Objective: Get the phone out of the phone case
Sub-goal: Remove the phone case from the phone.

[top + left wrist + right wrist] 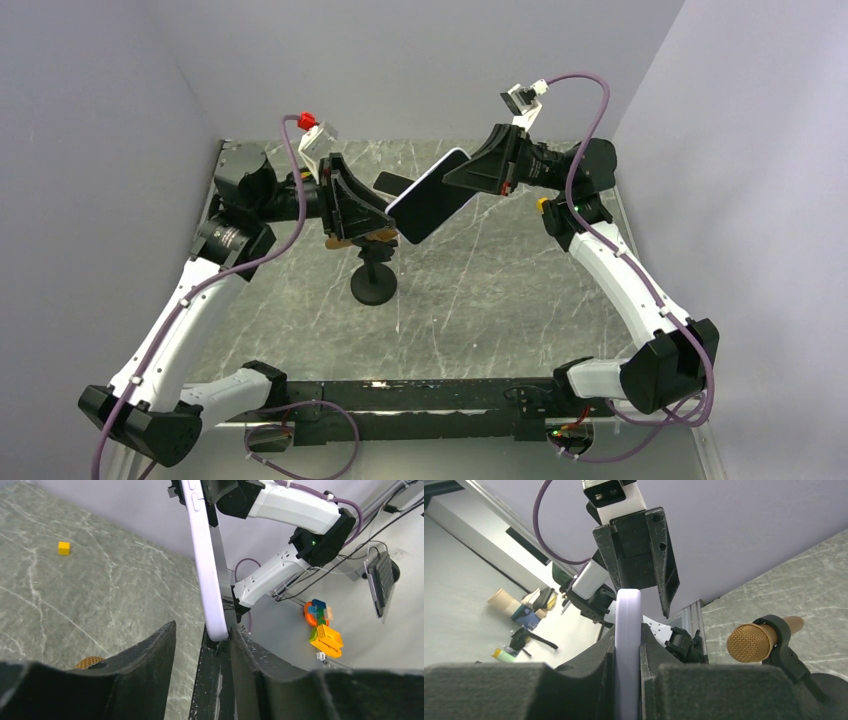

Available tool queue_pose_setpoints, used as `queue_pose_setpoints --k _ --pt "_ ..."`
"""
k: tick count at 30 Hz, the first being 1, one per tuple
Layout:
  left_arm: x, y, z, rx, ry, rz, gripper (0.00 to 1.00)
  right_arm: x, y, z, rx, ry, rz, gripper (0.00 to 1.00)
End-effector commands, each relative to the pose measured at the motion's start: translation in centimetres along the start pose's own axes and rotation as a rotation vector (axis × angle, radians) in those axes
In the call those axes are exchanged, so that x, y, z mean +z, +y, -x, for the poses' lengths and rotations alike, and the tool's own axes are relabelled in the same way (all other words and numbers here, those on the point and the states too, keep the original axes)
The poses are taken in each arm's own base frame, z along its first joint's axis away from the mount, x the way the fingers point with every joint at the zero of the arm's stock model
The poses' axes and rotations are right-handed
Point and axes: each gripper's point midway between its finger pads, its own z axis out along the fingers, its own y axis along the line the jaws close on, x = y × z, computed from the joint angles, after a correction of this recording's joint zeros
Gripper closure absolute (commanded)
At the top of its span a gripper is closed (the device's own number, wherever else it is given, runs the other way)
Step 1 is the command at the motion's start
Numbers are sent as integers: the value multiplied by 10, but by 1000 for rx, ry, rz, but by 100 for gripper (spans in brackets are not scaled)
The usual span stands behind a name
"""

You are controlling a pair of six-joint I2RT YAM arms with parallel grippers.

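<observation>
The phone in its lavender case (pixel 432 197) hangs tilted in the air above the table's middle, dark screen up. My right gripper (pixel 462 176) is shut on its upper right end. In the right wrist view both fingers (pixel 650 650) press the lavender case edge (pixel 628 615). My left gripper (pixel 388 214) is open at the phone's lower left end. In the left wrist view the case's end (pixel 216 625) rests against the inner side of the right finger (pixel 250 655), and the left finger (pixel 150 652) stands well apart from it.
A gold-mesh microphone on a black stand (pixel 372 272) stands on the marble table just under the left gripper; it also shows in the right wrist view (pixel 749 642). A small yellow cube (pixel 541 203) lies near the right arm. Grey walls close the back and sides.
</observation>
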Motion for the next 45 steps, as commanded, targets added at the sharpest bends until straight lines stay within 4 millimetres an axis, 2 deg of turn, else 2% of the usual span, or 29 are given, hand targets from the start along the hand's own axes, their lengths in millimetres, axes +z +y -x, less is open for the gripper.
queue_pose_setpoints --k 1,8,11,14,15,17,20,25,30,35,38,40,42,43,45 --pt "3 -17 13 22 4 -84 55 1 37 13 -115 -30 51 100" --pt "5 -29 9 6 48 -190 89 0 39 10 -121 -15 62 100" --pt "2 -47 3 37 82 -305 92 0 41 7 -102 1 82 100" --pt "-5 -84 -2 160 78 -476 95 -1 44 2 -49 26 129 100" --pt "-6 -93 -4 181 77 -510 100 -1 45 0 -36 34 150 100" --pt "-4 -103 -8 196 85 -552 100 0 50 -4 -2 51 197 100" --pt "3 -103 -8 190 74 -549 100 4 61 -10 13 70 261 100" --pt "11 -91 -2 209 -2 -514 100 8 81 -14 73 70 380 100" --pt "23 -49 15 162 -27 -418 100 10 98 -15 109 65 457 100" --pt "34 -8 29 57 -46 -289 100 10 105 -16 103 54 477 100" --pt "42 16 28 3 -45 -178 100 10 107 -15 94 46 484 100" --pt "43 38 24 -21 -41 -32 100 9 108 -15 90 44 497 100" --pt "38 57 14 -26 -13 131 100 11 108 -12 73 39 489 100" --pt "34 61 10 -15 1 178 100 12 104 -10 67 31 469 100" --pt "25 52 5 1 4 203 82 16 93 -7 27 7 406 100"
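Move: The cased phone hangs between the hands, screen towards the bases. Its low left corner is already between the left hand's open fingers, its middle about 7 cm to the right, 3 cm above and 2 cm ahead; from the right hand, which grips the upper end, the middle is roughly 4 cm left, 2 cm back and 2 cm below. The microphone stands some 7 cm ahead of the left hand, 6 cm left and 22 cm below; the second phone lies about 30 cm straight ahead, 40 cm below. The left fingers close on the case's low left corner, and then both hands draw back towards the bases, the left about 8 cm, turning nearly 30 degrees clockwise, and the right about 4.5 cm, turning counter-clockwise, so the two pairs of fingertips swing back together with the case between them. Then the left goes some 5 cm forward again, keeping its pinch on the case rim and partly undoing its turn, while the right, still gripping the upper end, rises and comes slightly forward with its fingers tipping up. ##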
